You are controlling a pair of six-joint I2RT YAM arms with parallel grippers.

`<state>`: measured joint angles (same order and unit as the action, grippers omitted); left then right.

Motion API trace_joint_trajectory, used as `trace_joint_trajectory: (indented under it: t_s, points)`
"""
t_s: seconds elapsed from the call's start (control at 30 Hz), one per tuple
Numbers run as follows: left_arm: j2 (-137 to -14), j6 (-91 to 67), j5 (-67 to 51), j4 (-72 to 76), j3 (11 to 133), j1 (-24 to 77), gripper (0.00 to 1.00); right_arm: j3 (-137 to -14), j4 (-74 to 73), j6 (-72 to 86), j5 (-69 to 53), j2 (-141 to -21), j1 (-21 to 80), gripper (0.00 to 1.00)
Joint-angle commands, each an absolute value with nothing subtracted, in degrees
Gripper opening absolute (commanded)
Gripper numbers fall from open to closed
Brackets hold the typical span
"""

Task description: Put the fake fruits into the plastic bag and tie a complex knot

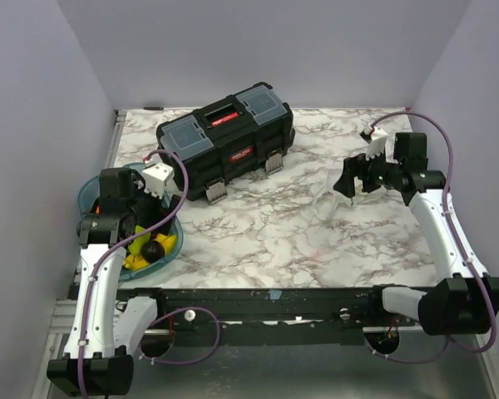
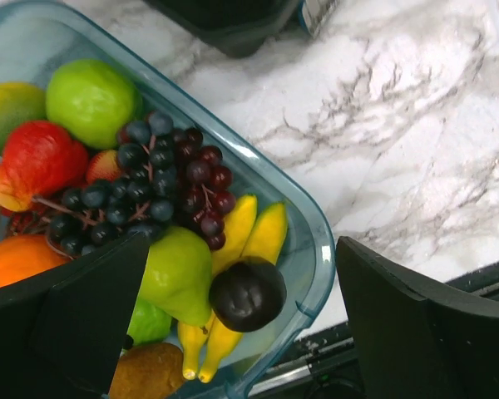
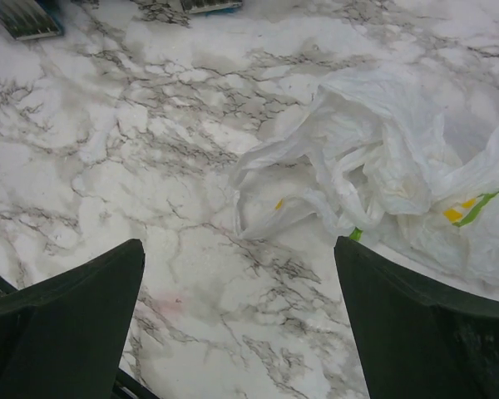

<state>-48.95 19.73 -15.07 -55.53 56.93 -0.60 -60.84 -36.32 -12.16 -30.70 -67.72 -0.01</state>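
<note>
The fake fruits lie in a teal oval tray (image 2: 320, 249) at the table's left (image 1: 90, 189). In the left wrist view I see a dark purple plum (image 2: 248, 294), yellow bananas (image 2: 262, 237), a green pear (image 2: 179, 274), grapes (image 2: 162, 179), a green apple (image 2: 91, 100) and a red fruit (image 2: 37, 158). My left gripper (image 2: 241, 320) hangs open above the plum, holding nothing; it also shows in the top view (image 1: 145, 233). The plastic bag (image 3: 382, 166) lies crumpled on the marble at the right, faint in the top view (image 1: 326, 199). My right gripper (image 3: 239, 320) is open and empty just short of it, seen in the top view too (image 1: 345, 179).
A black toolbox (image 1: 224, 137) with grey-blue lids stands at the back centre; its latches show at the top of the right wrist view (image 3: 25, 21). The black front rail (image 1: 266, 303) runs along the near edge. Side walls close the table in.
</note>
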Motion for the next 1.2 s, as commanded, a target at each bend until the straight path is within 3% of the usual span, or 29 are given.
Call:
trace_joint_trajectory:
  t_s: [0.0, 0.37, 0.5, 0.77, 0.87, 0.93, 1.0, 1.03, 1.17]
  points:
    - [-46.4, 16.3, -16.3, -48.2, 60.9, -0.2, 0.98, -71.2, -43.6, -16.0, -26.7, -74.4, -0.6, 1.00]
    - [-54.4, 19.6, -27.3, -50.9, 71.9, 2.0, 0.99, -91.1, -52.1, -22.4, -31.1, -97.8, -17.8, 1.00]
    - [-55.7, 19.0, -28.2, -50.3, 73.0, 4.1, 0.98, -91.5, -48.4, -23.7, -27.3, -103.9, -18.4, 1.00]
    - [-57.4, 18.1, -28.9, -49.6, 73.5, 7.1, 0.98, -89.8, -47.4, -28.0, -32.0, -116.7, -18.4, 0.99]
    - [-58.4, 18.1, -31.1, -49.9, 73.8, 7.6, 0.98, -86.7, -47.2, -30.2, -34.3, -117.4, -18.4, 0.78]
    - [-59.2, 18.2, -32.9, -50.3, 74.5, 8.2, 0.98, -84.7, -47.9, -31.8, -36.9, -115.5, -18.4, 0.49]
    - [-60.1, 19.5, -35.8, -51.4, 76.0, 9.1, 0.98, -82.6, -48.6, -33.0, -40.8, -111.7, -18.4, 0.11]
    - [-60.6, 20.1, -37.4, -51.6, 76.9, 9.5, 0.98, -81.6, -48.9, -33.1, -43.1, -109.2, -18.4, 0.01]
    - [-60.7, 22.7, -40.6, -49.1, 78.7, 13.9, 0.99, -81.0, -55.7, -36.1, -54.7, -101.4, -18.2, 0.01]
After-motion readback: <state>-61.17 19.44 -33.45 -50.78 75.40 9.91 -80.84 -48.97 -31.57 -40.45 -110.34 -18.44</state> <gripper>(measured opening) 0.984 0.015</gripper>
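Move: The plastic bag lies crumpled on the table about 8 cm ahead of the right hand, 9 cm to its right and 16 cm below; the toolbox is some 18 cm ahead, 37 cm to its left and 7 cm lower. From the left hand the bag is about 16 cm ahead and 65 cm to the right, the fruit bin some 12 cm to the left and level with it, the toolbox about 25 cm ahead and 21 cm right. The right hand swings out open, about 15 cm right and 11 cm forward, over the plastic bag, then drops some 18 cm while tipping its fingers about 25 degrees further down, shuts them on the bag's plastic as it draws back and left, and starts to rise by 3 cm. Meanwhile the open, empty left hand climbs 9 cm and a little forward off the fruit bin, then goes 10 cm right towards the bag, turning clockwise. ##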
